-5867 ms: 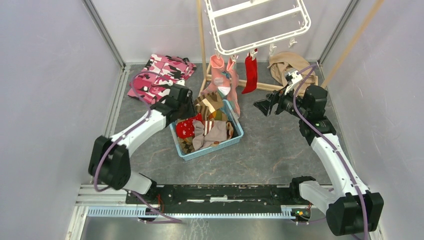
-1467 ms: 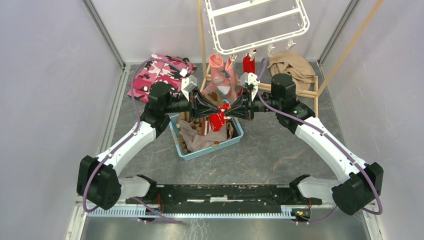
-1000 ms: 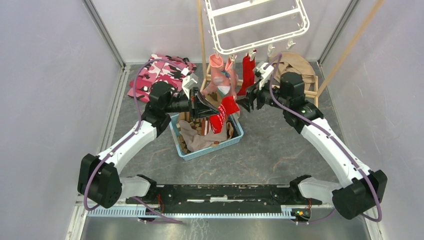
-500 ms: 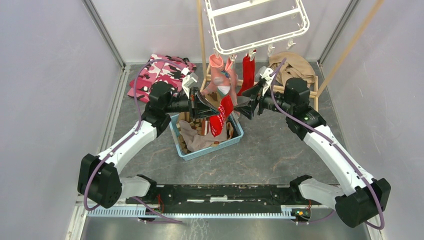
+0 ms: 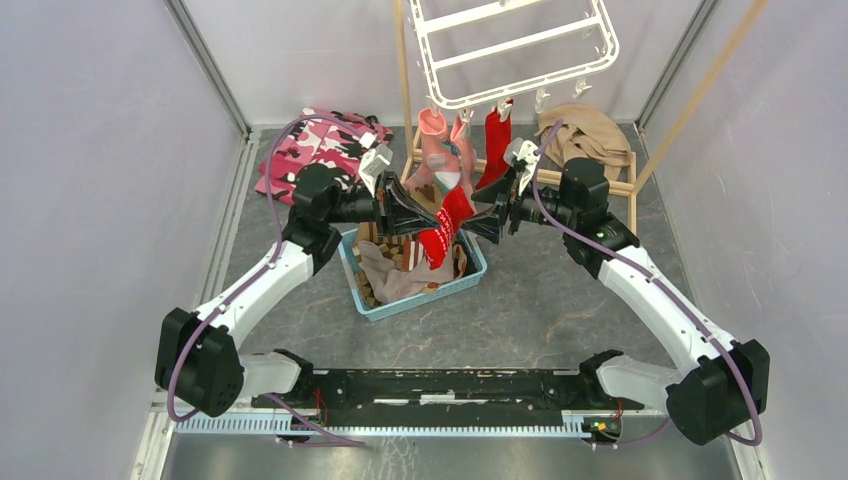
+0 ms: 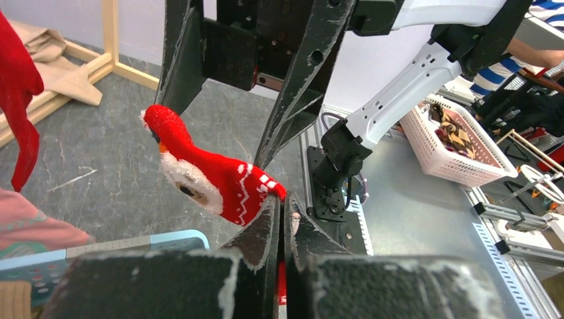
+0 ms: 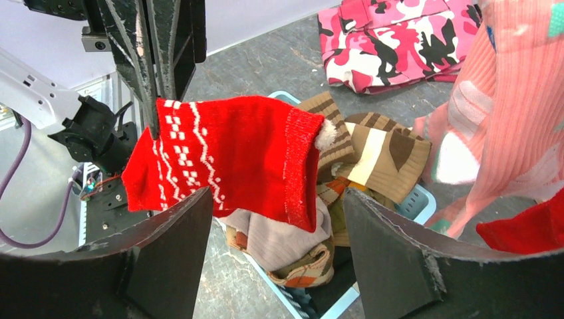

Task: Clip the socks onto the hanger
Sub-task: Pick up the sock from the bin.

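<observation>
My left gripper (image 5: 428, 221) is shut on one end of a red sock (image 5: 441, 236) with white marks, held above the blue basket (image 5: 474, 270). In the left wrist view the sock (image 6: 214, 184) sticks out from the shut left gripper (image 6: 283, 205). My right gripper (image 5: 480, 225) faces it, open. In the right wrist view the sock (image 7: 233, 159) hangs just in front of the right gripper (image 7: 278, 197), its wide fingers (image 7: 169, 252) on either side of it and not closed on it. The white hanger (image 5: 600, 55) hangs above, with a pink sock (image 5: 445, 150) and a red sock (image 5: 497, 148) clipped to it.
The basket holds several more socks, brown with cream stripes (image 7: 376, 143) among them. A pink camouflage garment (image 5: 320, 150) lies at the back left. A tan cloth (image 5: 580, 135) rests on the wooden stand (image 5: 405, 80) at the back right.
The right gripper has come back left and slightly down towards the held red sock, with its jaws slightly closer together. The left gripper has moved well up and turned.
</observation>
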`<state>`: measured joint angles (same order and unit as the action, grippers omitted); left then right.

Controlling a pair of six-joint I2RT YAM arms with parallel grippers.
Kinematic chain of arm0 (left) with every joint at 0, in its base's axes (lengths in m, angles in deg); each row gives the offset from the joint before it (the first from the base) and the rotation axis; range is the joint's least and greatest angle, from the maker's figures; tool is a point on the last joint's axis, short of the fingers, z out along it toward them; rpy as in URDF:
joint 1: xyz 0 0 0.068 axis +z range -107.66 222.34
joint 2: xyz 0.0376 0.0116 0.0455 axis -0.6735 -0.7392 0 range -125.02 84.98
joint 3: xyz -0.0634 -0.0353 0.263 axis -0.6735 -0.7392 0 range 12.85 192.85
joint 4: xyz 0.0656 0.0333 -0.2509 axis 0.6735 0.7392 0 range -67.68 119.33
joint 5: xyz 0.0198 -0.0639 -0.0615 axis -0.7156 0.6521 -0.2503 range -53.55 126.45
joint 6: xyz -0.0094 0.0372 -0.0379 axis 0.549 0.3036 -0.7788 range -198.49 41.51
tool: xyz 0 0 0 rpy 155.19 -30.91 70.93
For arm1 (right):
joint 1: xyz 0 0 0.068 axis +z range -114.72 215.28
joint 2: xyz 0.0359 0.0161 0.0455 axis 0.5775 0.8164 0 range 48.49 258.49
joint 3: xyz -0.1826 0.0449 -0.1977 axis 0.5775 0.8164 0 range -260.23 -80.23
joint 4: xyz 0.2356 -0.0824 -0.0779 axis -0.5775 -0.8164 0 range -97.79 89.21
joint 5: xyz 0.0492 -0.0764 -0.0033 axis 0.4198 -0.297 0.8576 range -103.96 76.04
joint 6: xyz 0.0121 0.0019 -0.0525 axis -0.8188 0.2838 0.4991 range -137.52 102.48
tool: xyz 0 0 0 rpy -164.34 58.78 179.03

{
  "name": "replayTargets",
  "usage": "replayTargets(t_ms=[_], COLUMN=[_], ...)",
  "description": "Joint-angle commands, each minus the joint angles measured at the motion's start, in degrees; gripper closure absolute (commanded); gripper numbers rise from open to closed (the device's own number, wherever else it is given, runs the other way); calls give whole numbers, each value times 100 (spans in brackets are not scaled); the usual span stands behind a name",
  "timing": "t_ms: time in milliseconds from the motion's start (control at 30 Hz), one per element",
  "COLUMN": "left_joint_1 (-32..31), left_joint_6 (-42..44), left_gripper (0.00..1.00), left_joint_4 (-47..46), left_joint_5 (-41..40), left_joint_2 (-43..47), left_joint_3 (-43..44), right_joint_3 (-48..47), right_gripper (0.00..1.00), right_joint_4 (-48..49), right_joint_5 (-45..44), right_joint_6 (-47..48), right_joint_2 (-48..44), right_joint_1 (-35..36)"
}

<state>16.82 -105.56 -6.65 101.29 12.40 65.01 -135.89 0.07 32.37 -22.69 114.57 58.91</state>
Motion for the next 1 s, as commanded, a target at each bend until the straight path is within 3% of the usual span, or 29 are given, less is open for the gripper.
replayTargets(t_ms=[0, 133, 467, 733, 800, 967], left_joint_1=[-6, -6, -6, -6, -6, 5], left_joint_6=[-510, -699, -674, 306, 677, 1756], left_gripper=[98, 98, 98, 93, 86, 50], left_joint_4=[-820, -1063, -1119, 76, 543, 1785], left_joint_5=[199, 219, 170, -184, -344, -902], left_joint_2=[174, 165, 174, 242, 265, 380], left_joint_3=[242, 242, 239, 254, 303, 562], right_joint_3=[6, -10, -273, -885, -1027, -1392], right_gripper=[23, 29, 85, 92, 92, 95], right_joint_4=[586, 883, 897, -422, -772, -1487], right_joint_5=[207, 314, 727, 542, 396, 115], right_joint_6=[-185, -248, -98, 1034, 1416, 2216], right_joint_2=[93, 136, 125, -37, -96, -192], right_joint_1=[30, 22, 18, 23, 26, 24])
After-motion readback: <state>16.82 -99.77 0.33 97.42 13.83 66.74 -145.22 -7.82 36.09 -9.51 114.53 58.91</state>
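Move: The red sock is pinched in my left fingers, its middle about 2 cm to their right, 1 cm back and 2 cm down. From my open right hand, that middle lies some 4 cm left, 3 cm back and 2 cm lower. The hanging red sock is about 10 cm ahead and 4 cm right of my right hand, the pink socks 8 cm ahead and 4 cm left; the bin's middle is 12 cm left, 6 cm back and 25 cm below. I shut my right fingers on the red sock's open end almost where they are, then raise that hand, some 5 cm up in all, rolling it about 15 degrees. My left hand keeps its pinch while it lifts a couple of centimetres, then sinks back, edging forward, and opens to let go of the sock. ##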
